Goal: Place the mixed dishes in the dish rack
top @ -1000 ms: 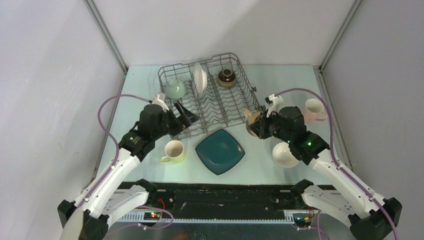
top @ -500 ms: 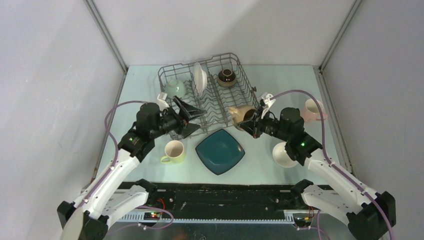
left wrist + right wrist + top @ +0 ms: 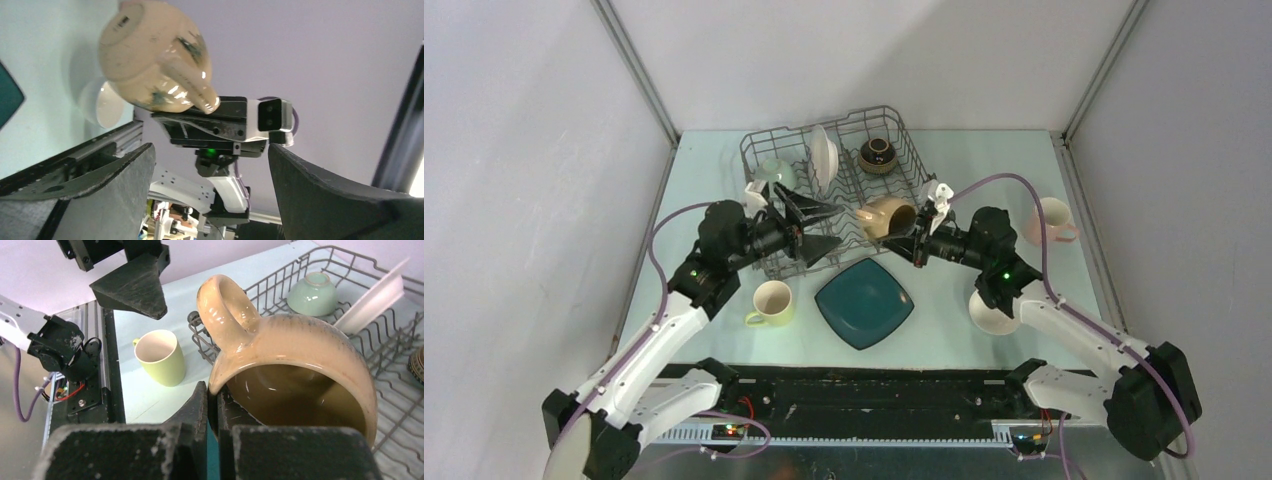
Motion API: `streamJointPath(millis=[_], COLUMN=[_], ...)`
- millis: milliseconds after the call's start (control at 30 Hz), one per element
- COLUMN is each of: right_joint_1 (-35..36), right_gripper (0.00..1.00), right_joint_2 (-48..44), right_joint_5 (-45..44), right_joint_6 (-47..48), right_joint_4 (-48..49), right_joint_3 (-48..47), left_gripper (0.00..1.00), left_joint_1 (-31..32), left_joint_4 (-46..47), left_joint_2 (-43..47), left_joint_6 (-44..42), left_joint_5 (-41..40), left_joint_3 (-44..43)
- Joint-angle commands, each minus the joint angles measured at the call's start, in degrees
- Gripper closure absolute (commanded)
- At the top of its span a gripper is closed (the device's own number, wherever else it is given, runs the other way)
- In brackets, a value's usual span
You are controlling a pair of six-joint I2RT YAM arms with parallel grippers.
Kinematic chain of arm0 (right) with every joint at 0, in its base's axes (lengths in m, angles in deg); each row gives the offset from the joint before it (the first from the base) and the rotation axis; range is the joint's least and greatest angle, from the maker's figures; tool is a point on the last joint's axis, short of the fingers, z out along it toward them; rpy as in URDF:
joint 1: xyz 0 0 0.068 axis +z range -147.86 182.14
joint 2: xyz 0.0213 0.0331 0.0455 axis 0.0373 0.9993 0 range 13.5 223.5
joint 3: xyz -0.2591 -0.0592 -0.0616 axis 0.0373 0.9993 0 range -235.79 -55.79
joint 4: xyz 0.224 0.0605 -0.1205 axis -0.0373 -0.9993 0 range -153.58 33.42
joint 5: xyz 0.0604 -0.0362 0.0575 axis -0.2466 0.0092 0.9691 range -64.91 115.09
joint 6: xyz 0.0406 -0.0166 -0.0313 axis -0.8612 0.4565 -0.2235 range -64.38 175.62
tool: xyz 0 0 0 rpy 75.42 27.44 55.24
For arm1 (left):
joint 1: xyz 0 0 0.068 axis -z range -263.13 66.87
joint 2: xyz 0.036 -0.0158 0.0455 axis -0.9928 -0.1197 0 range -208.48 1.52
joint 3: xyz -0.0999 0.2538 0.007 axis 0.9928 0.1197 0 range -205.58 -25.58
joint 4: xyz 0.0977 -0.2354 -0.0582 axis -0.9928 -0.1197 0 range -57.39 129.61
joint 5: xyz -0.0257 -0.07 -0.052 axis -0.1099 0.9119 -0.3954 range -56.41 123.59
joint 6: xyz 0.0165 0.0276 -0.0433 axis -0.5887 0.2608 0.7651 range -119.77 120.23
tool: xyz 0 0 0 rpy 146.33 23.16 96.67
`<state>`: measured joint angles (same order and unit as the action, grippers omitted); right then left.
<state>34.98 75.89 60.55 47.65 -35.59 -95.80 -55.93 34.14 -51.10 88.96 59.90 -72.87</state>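
Observation:
My right gripper (image 3: 909,238) is shut on the rim of a tan mug (image 3: 886,217), held on its side above the front of the grey wire dish rack (image 3: 914,170). In the right wrist view one finger is inside the tan mug (image 3: 295,370) and one outside, with the handle up. My left gripper (image 3: 834,227) stands open, facing the mug from the left, apart from it. The left wrist view shows the tan mug (image 3: 155,62) above and beyond the open fingers. In the rack are a pale green bowl (image 3: 774,175), a white plate (image 3: 823,158) and a brown bowl (image 3: 877,154).
On the table in front of the rack lie a yellow mug (image 3: 772,302), a dark teal square plate (image 3: 864,302) and a white bowl (image 3: 994,312). A pink mug (image 3: 1051,222) stands right of the rack. Enclosure walls rise on both sides.
The right gripper has carried the tan mug left, from beside the rack's right edge to over its front. The left gripper has swung right toward the mug, still open.

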Motion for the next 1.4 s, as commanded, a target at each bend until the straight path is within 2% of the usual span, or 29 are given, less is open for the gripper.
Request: streamJointPath(millis=[0, 167, 467, 600, 733, 833, 1000, 1033, 1067, 1100, 1133, 1167, 1233, 1267, 1367], right_joint_1=[0.64, 1.64, 0.1, -0.94, -0.81, -0.28, 0.9, 1.28, 1.45, 1.64, 1.75, 1.77, 1.81, 1.75, 1.43], right_gripper=[1.0, 1.0, 1.0, 1.0, 1.0, 1.0, 1.0, 1.0, 1.0, 1.0, 0.97, 0.95, 0.84, 0.73, 0.58], right_joint_2=[0.96, 2.65, 6.81, 9.71, 12.09, 13.39, 14.07, 13.92, 13.82, 13.64, 13.46, 13.28, 12.65, 12.22, 11.2], right_joint_5=[6.86, 11.12, 20.41, 25.21, 29.24, 29.7, 28.99, 28.8, 28.5, 28.34, 27.86, 27.71, 25.95, 25.3, 21.81], right_joint_6=[6.92, 12.05, 17.49, 20.93, 25.17, 25.64, 30.53, 31.55, 33.11, 33.63, 34.18, 34.67, 35.31, 35.39, 35.1], right_joint_4=[17.39, 21.05, 30.87, 35.07, 32.64, 32.65, 27.1, 25.86, 23.77, 22.96, 21.66, 20.26, 17.97, 17.21, 14.02], right_joint_3=[-1.56, -1.56, -1.56, -2.48, -4.95, -6.26, -7.9, -8.12, -8.28, -8.3, -8.32, -8.33, -8.33, -8.33, -8.33], left_gripper=[0.13, 0.14, 0.22, 0.35, 0.42, 0.58, 0.67, 0.71, 0.84, 0.92, 0.98, 0.99, 1.0, 1.0, 1.0], left_joint_1=[1.51, 1.88, 2.7, 3.21, 3.73, 3.9, 4.12, 4.15, 4.17, 4.17, 4.13, 3.99, 3.78, 3.76, 3.62], left_joint_4=[7.95, 10.72, 8.46, 6.08, 5.83, 4.16, 1.41, 0.11, -1.18, -1.63, -2.3, -2.54, -4.27, -5.9, -11.11], left_joint_2=[-1.39, -2.66, -4.78, -5.9, -6.64, -6.71, -6.77, -6.72, -6.76, -6.83, -6.85, -6.73, -6.23, -5.62, -4.01], left_joint_6=[6.34, 8.31, 7.59, 5.97, 5.38, 4.98, 2.41, 1.03, 0.27, -0.89, -1.35, -2.59, -5.15, -6.34, -12.12], left_joint_5=[2.55, 3.56, 6.8, 7.48, 7.52, 7.18, 5.88, 5.48, 4.76, 4.52, 4.19, 3.97, 2.31, 0.16, -5.73], left_joint_3=[-1.12, -1.16, -2.05, -3.47, -4.09, -4.13, -4.33, -4.51, -4.67, -4.84, -4.88, -4.95, -5.67, -6.4, -8.81])
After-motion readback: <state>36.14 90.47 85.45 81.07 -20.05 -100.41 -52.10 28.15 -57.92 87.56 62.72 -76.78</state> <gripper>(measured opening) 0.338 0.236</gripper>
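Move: The beige mug, with the right fingers shut on its rim, has its middle about 10 cm to the left hand's right, 6 ahead and 4 lower; the dish rack's middle is some 22 ahead, 1 right and 21 below, the green plate 5 back, 7 right and 25 below. From the right hand, the left fingers awaiting the mug are about 12 left, 1 back and 6 higher, the mug's middle 5 ahead, 3 left, level. Leftward by about 5 cm, the right hand carries the beige mug to the left gripper, rolling some 40 degrees so its forward side comes up and swinging counter-clockwise. The left hand eases about 3 cm right, first up slightly, then down to a little below its start, and closes from wide open, pinching the handle. Only then do the right fingers start opening at the rim. ##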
